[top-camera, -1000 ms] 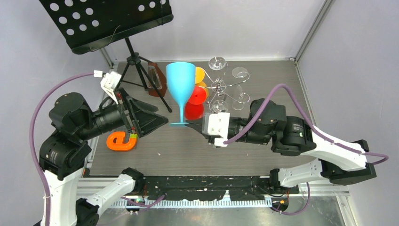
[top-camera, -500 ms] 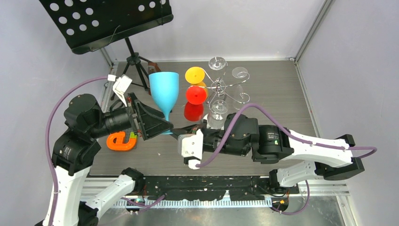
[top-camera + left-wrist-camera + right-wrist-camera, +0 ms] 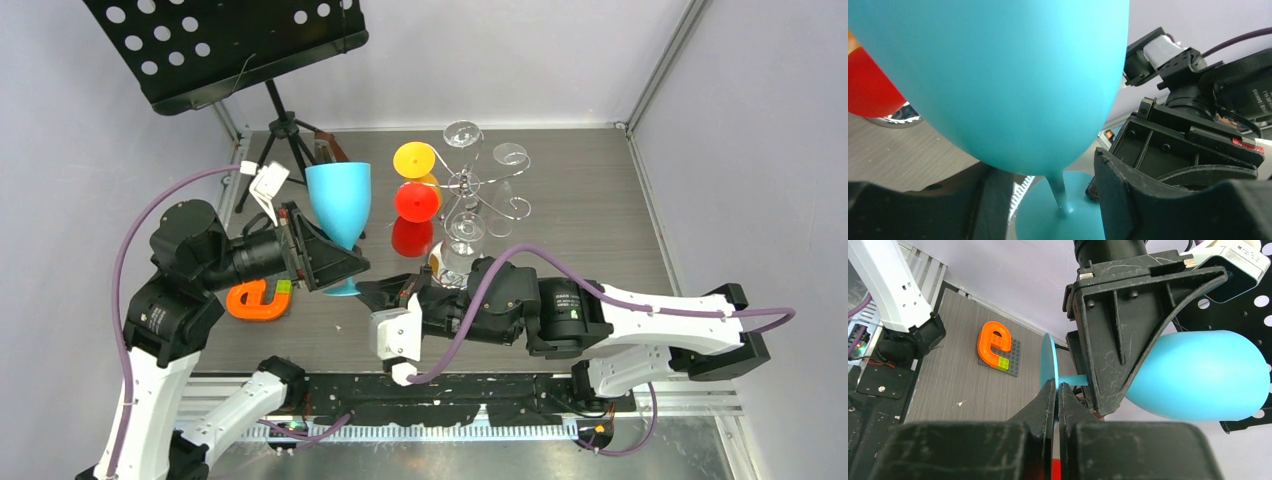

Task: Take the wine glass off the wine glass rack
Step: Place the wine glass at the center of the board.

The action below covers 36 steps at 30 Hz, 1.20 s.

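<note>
The blue wine glass [image 3: 338, 205] is off the chrome wine glass rack [image 3: 470, 185] and held on its side over the table's left middle. My right gripper [image 3: 365, 290] is shut on the rim of its round foot [image 3: 1048, 360], pinching the thin disc between its fingertips [image 3: 1057, 387]. My left gripper [image 3: 345, 268] reaches in from the left. Its jaws stand on either side of the stem [image 3: 1058, 192] with a gap on each side, just by the bowl [image 3: 998, 75], so it is open [image 3: 1050, 185].
Yellow [image 3: 413, 158] and red [image 3: 417, 200] glasses and several clear ones [image 3: 461, 133] still hang on the rack. A black music stand [image 3: 230, 45] rises at the back left. An orange letter piece on a brick plate [image 3: 258, 298] lies under the left arm.
The right arm has carried the blue glass leftward and nearer, away from the rack. The left gripper has moved in around the stem and its jaws have narrowed.
</note>
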Each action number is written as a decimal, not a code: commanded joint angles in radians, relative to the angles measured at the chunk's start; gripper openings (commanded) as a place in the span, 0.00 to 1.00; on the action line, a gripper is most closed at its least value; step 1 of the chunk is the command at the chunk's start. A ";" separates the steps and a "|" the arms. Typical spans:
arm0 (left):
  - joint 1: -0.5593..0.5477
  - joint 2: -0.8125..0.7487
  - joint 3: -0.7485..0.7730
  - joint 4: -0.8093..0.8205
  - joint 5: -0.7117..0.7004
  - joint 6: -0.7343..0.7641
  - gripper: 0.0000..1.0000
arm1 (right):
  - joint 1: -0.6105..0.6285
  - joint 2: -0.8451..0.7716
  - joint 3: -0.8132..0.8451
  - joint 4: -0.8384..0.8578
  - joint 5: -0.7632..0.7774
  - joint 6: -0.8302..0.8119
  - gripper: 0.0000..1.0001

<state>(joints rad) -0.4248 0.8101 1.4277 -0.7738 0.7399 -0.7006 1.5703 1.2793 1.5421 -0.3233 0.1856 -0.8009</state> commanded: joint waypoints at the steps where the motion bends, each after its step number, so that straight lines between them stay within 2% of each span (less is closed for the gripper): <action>1: 0.004 -0.010 -0.013 0.071 0.040 -0.017 0.53 | 0.010 -0.011 -0.006 0.095 0.037 -0.031 0.06; 6: 0.004 -0.026 -0.040 0.092 0.059 -0.030 0.35 | 0.012 -0.014 -0.023 0.125 0.062 -0.033 0.06; 12: 0.004 -0.038 -0.058 0.094 0.072 -0.027 0.06 | 0.013 -0.016 -0.034 0.146 0.082 -0.032 0.06; 14: 0.005 -0.041 -0.060 0.092 0.073 -0.019 0.00 | 0.013 -0.019 -0.036 0.142 0.083 -0.023 0.06; 16: 0.004 -0.043 -0.066 0.090 0.070 -0.011 0.00 | 0.013 -0.029 -0.043 0.140 0.085 -0.009 0.11; 17: 0.004 -0.047 -0.069 0.091 0.068 -0.007 0.00 | 0.014 -0.038 -0.052 0.140 0.086 -0.006 0.17; 22: 0.004 -0.049 -0.081 0.076 0.062 0.022 0.00 | 0.015 -0.085 -0.077 0.133 0.084 0.032 0.32; 28: 0.004 -0.061 -0.093 -0.001 0.037 0.126 0.00 | 0.016 -0.154 -0.086 0.069 0.089 0.107 0.55; 32: 0.004 -0.064 -0.106 -0.068 0.049 0.233 0.00 | 0.015 -0.186 -0.064 0.014 0.110 0.171 0.63; 36: 0.004 -0.067 -0.102 -0.167 0.024 0.355 0.00 | 0.014 -0.177 0.035 -0.098 0.127 0.240 0.64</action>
<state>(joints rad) -0.4240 0.7517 1.3212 -0.8459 0.7746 -0.5037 1.5810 1.1019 1.4769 -0.3408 0.2790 -0.6533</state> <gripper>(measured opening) 0.037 0.636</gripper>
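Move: The blue wine glass lies nearly level, bowl forward and tipped a little up. My open left fingers straddle its stem, so its middle is about 4 cm ahead of my left hand and 2 cm above. My right fingers pinch the foot's rim, putting the middle roughly 9 cm ahead, 3 cm left and 3 cm above. From my left hand, the red glass is some 22 cm ahead and 6 cm right, the rack 22 cm ahead and 14 cm right, both nearly 30 cm lower. I shut my left fingers on the stem while my right hand keeps its pinch on the foot, then open the right fingers and draw that hand off to the right, about 6 cm and a little up. With the glass now in my left hand alone, I lower it some 4 cm, dipping the fingertips slightly. ##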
